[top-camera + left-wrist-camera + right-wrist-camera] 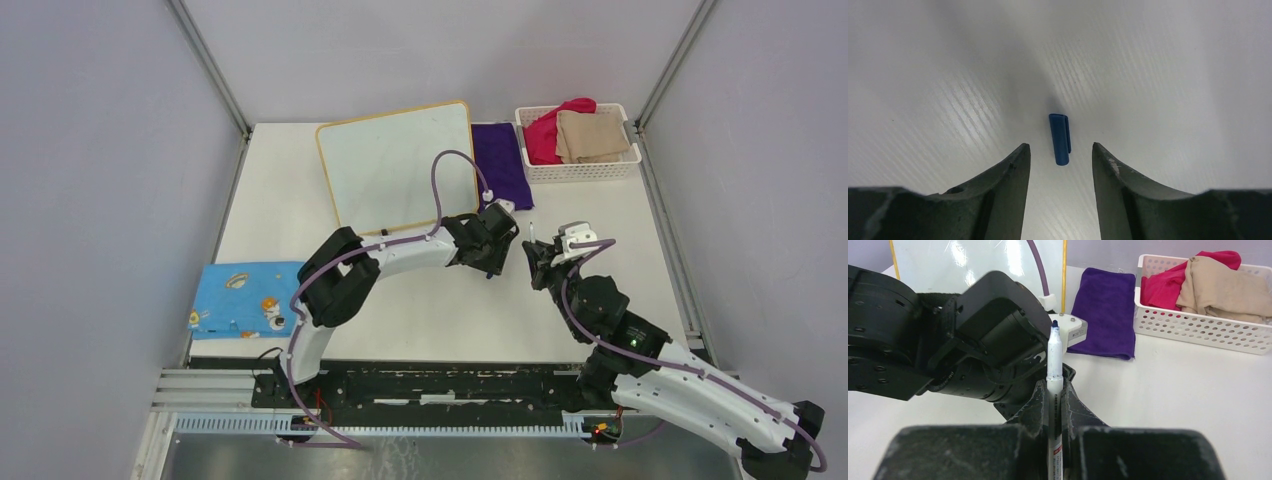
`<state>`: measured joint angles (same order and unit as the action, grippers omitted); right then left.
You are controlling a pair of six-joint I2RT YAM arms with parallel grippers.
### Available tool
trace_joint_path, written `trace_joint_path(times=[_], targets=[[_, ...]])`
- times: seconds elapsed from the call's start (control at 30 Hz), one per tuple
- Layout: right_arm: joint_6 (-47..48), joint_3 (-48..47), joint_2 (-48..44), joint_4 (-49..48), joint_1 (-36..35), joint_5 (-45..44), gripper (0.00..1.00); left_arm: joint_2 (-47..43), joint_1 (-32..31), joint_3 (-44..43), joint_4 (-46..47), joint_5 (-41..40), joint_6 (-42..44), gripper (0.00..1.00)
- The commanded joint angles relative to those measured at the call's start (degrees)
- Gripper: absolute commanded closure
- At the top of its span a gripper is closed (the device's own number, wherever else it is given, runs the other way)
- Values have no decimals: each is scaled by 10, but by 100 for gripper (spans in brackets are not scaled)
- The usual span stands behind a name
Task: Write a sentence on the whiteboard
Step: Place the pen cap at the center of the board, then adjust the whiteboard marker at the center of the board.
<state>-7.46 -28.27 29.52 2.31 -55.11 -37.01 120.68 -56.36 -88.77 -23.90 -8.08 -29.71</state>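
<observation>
The whiteboard (400, 165) lies flat at the back of the table with its tan frame; its white face (978, 262) shows no writing, so the sentence is not in view. My right gripper (1054, 387) is shut on a white marker (1054, 360), which stands upright with its dark blue tip bare. In the top view this gripper (535, 262) sits mid-table, right of my left gripper (490, 262). My left gripper (1061, 152) is open. A small blue marker cap (1060, 139) lies free on the table just beyond its fingertips.
A purple cloth (500, 160) lies right of the whiteboard. Beside it, a white basket (628, 165) holds red and tan cloths. A blue patterned booklet (245, 298) rests at the table's left edge. The left arm's black wrist (973, 355) is just left of the marker.
</observation>
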Motion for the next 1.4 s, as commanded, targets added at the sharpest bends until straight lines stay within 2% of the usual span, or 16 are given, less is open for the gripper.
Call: trace_joint_path(times=[0.0,0.17,0.3,0.57,0.77,0.9,0.93,0.97,1.1,1.23,1.37], targets=[[-6,-36,1,-1,0,-10,100,-74,-1,3,26,-10,-14,43],[-7,-48,1,6,0,-6,100,-132,-2,30,35,-35,-20,31],[1,-56,9,10,0,7,100,-211,-1,96,49,-71,-13,23],[7,-46,37,-19,0,58,100,-474,-1,238,55,-198,23,15],[9,-47,78,-86,-1,144,100,-633,0,251,-4,-279,37,13],[-1,-51,109,-115,-1,209,100,-723,-1,279,-2,-344,40,12],[-3,-56,119,-115,-1,219,100,-746,-1,292,7,-360,44,3],[-5,-64,130,-115,-1,232,100,-766,-1,307,16,-368,49,1],[-6,-91,166,-115,-1,267,100,-827,-1,355,43,-360,84,0],[-5,-121,194,-113,-1,278,100,-838,-1,355,37,-366,64,0],[-9,-138,217,-117,-1,277,100,-834,0,360,69,-310,84,0]])
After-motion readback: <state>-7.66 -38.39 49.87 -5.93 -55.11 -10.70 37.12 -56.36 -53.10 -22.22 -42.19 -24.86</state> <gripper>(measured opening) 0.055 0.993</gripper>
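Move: The pen cap already lies free on the table right below the left hand, about 2 cm under its open fingers. From the right hand, which holds the uncapped pen, the whiteboard's middle is roughly 34 cm ahead, 30 cm left and 24 cm down; the pen cap lies about 6 cm ahead, 7 cm left and 23 cm down, and the purple cloth some 35 cm ahead and 2 cm left, at table height. The pen cap is left behind as the left hand rises straight off it, then sweeps up and left, some 30 cm each way, drawing slightly back while its fingers tip up towards forward and open fully. Once it is clearing away, the right hand, keeping its grip on the pen, swings about 12 cm left towards the whiteboard, turning about 25 degrees counter-clockwise. ##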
